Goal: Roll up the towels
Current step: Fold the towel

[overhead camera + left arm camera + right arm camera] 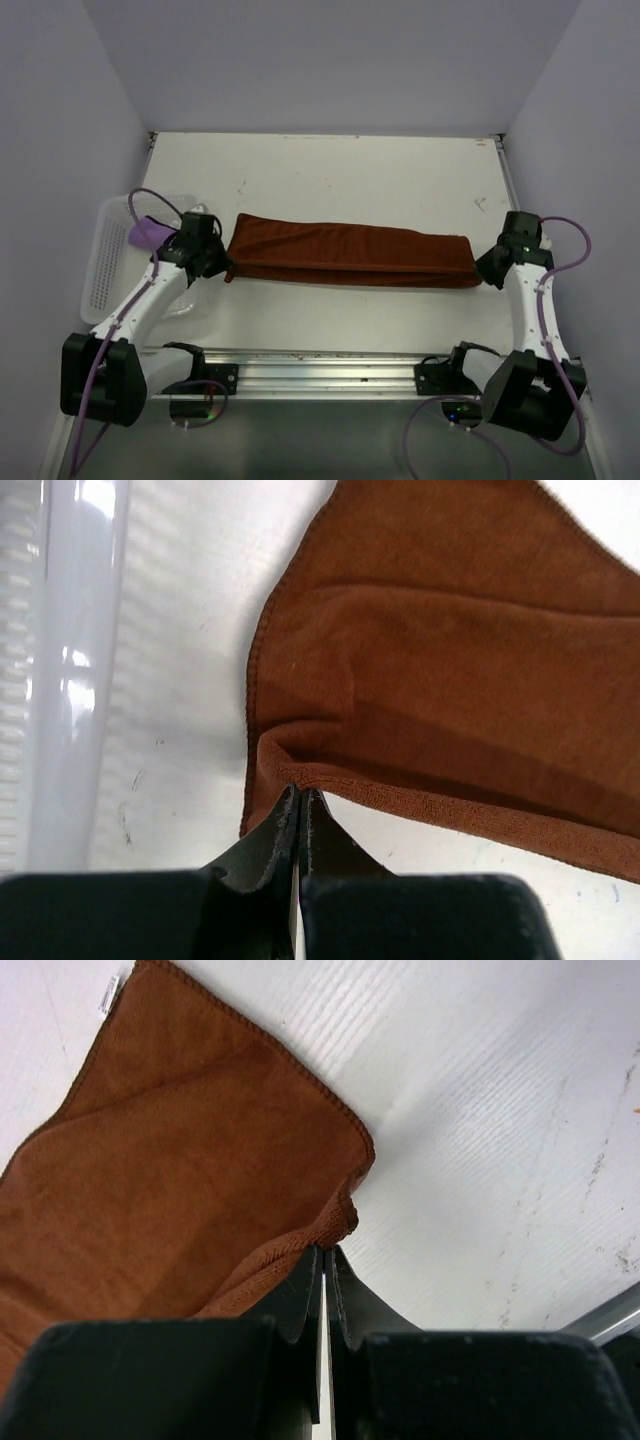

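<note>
The rust orange-brown towel (350, 255) lies folded into a long strip across the middle of the table. My left gripper (222, 265) is shut on its near left corner, where the cloth (450, 660) bunches at the fingertips (301, 792). At the strip's right end my right gripper (485, 272) is shut on the near right corner, pinching a fold of the towel (180, 1180) between the closed tips (327, 1250). The purple towel (148, 233) sits partly hidden in the basket, behind the left arm.
A white perforated plastic basket (100, 270) stands at the table's left edge, close to the left gripper, and its rim (60, 680) shows in the left wrist view. The metal rail (320, 372) runs along the near edge between the arm bases.
</note>
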You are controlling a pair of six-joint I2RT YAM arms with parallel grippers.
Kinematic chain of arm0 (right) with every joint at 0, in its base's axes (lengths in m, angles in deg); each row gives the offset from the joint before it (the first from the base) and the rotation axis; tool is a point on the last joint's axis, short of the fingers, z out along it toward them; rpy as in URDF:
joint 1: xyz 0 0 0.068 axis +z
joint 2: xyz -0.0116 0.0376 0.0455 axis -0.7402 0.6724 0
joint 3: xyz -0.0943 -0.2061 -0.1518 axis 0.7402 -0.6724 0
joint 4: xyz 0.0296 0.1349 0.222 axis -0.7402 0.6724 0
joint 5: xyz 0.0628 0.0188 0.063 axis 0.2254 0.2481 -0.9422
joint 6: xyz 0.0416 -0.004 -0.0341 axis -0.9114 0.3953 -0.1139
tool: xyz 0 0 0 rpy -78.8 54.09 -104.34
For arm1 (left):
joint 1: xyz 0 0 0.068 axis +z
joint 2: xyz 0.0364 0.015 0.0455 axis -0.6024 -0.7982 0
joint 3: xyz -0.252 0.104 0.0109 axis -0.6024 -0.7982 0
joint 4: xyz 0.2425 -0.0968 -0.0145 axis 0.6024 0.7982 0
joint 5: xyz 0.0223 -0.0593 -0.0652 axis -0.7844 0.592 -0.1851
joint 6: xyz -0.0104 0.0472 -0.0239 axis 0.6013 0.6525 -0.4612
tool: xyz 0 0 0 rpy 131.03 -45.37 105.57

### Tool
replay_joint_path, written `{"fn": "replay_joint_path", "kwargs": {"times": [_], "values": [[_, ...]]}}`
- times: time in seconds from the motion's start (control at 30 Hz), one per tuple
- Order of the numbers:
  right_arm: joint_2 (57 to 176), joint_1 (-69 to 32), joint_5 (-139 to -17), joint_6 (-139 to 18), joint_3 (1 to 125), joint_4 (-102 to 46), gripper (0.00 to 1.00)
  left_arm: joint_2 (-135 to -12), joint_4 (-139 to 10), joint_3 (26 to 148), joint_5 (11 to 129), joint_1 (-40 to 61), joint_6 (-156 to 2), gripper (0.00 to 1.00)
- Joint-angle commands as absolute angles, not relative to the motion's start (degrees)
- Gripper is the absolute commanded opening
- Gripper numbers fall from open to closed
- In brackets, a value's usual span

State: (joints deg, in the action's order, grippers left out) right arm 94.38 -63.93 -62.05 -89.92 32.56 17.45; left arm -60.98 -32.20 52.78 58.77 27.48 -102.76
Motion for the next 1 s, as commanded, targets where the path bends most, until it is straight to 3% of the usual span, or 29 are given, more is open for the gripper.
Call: {"fn": "replay_joint_path", "kwargs": {"times": [0.0,0.5,0.97], "values": [[97.6,-65.2,-60.4,-90.2,36.6,14.6,0.0,-63.8,-33.9,59.1,55.6,27.3,-101.7,0.0],[112.4,-65.4,-62.7,-90.3,46.9,11.1,0.0,-82.5,-32.8,78.2,52.5,27.0,-94.1,0.0],[122.3,-65.3,-62.8,-89.3,51.3,8.8,0.0,-92.5,-32.0,86.0,47.1,22.6,-91.7,0.0]]}}
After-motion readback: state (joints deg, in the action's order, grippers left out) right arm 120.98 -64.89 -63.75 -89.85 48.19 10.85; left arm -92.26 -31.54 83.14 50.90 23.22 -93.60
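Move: The brown towel's far left corner lies about 15 cm ahead of the left hand, 3 cm to its right and some 4 cm below; its far right corner is about 13 cm ahead of the right hand, 4 cm to its left and 5 cm below. From the left hand, the white basket's middle is about 22 cm left and 1 cm ahead, while the purple towel inside it sits some 19 cm left and 8 cm ahead. The brown towel's near edge, still pinched at both ends in shut fingers, is carried forward over the part lying on the table towards the far edge. The left hand goes about 13 cm, arching up some 3 cm then easing partly down, rolling its left side up about 10 degrees; the right goes about 9 cm, drifting right, rising slightly and then sinking below its starting height. ##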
